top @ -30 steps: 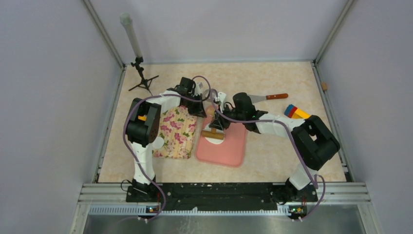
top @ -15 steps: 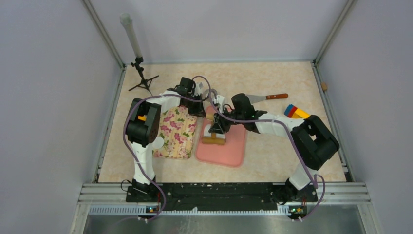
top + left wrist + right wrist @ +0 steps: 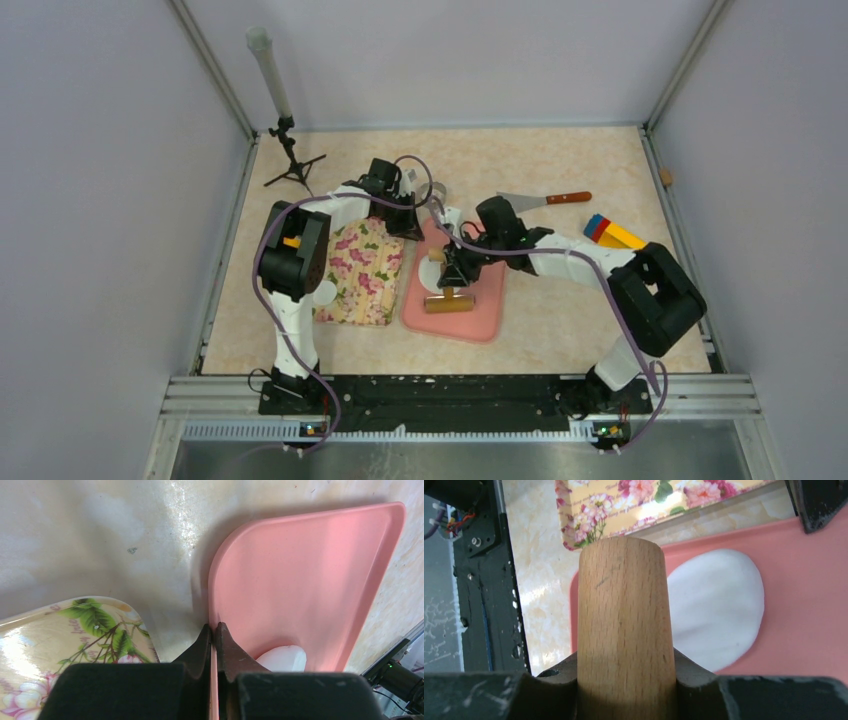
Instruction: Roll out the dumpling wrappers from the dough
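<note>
The pink board (image 3: 475, 310) lies mid-table, and my left gripper (image 3: 405, 226) is shut on its far left rim (image 3: 215, 630). The dough (image 3: 719, 605) is a flattened white oval on the board, and its edge also shows in the left wrist view (image 3: 282, 657). My right gripper (image 3: 452, 276) is shut on a wooden rolling pin (image 3: 449, 303) that lies crosswise on the near half of the board. In the right wrist view the rolling pin (image 3: 624, 620) fills the jaws, with the dough just beside it. One dumpling wrapper is in view, on the left part of the floral tray.
A floral tray (image 3: 362, 272) sits against the board's left side. A scraper with a wooden handle (image 3: 545, 200) and coloured blocks (image 3: 607, 230) lie at the back right. A black tripod with a white tube (image 3: 290, 160) stands at the back left.
My right gripper has drawn the rolling pin toward the near edge of the board, across the dough. The left gripper has stayed on the board's rim.
</note>
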Robot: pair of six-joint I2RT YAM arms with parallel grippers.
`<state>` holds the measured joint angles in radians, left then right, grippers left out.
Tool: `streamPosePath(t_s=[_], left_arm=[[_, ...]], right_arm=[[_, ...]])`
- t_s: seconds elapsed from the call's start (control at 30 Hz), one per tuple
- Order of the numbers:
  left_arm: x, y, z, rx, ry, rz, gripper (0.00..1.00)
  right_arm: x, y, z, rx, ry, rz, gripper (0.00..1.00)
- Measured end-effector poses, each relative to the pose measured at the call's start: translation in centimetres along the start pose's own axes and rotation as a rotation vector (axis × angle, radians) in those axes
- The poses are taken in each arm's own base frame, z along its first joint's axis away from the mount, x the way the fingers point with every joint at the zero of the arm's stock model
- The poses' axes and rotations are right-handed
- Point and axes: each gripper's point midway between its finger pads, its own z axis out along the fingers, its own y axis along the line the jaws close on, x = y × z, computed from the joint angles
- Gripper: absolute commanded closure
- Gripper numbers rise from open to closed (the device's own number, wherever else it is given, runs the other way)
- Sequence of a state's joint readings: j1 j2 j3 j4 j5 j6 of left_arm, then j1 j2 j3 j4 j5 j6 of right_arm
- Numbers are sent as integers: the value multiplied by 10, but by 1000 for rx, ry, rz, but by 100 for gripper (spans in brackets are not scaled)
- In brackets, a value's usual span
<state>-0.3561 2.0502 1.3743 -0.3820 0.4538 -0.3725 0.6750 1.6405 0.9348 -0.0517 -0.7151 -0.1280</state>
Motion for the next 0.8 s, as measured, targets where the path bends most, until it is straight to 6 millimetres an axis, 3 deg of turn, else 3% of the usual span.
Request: streamPosePath(t_s=[0.17,0.5,0.63,0.8], left_arm=[[0,0,0,0,0,-1,100],[0,0,0,2,0,0,100],[0,0,0,2,0,0,100],[0,0,0,2,0,-1,100]], right_arm=[[-6,-4,-18,66,-24,-1,100],[-66,-41,-27,237,-201,69,100],[-60,-63,-17,310,-205,111,100],[-57,-63,-8,314,-199,111,100]])
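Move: The right hand already grips the rolling pin, its big roller some 5 cm below the hand, just past the wrapper's near edge. The wrapper's middle lies about 6 cm ahead, 3 cm to the left and 7 cm below; the flowered tray's middle is about 7 cm ahead and 18 cm left, the metal bowl some 25 cm ahead and 3 cm left. From the left hand, the wrapper is about 8 cm back and 4 cm to the right, slightly lower. With its grip on the pin unchanged, the right hand lifts the roller from the wrapper's near side in an arc, about 5 cm up while carrying it some 8 cm forward over the dough, the wrist swinging roughly 20 degrees clockwise on the way. Over the last part it sinks about 2.5 cm and sets the roller down across the wrapper's far part, while the shut left gripper stays put on the pink tray's left rim. ##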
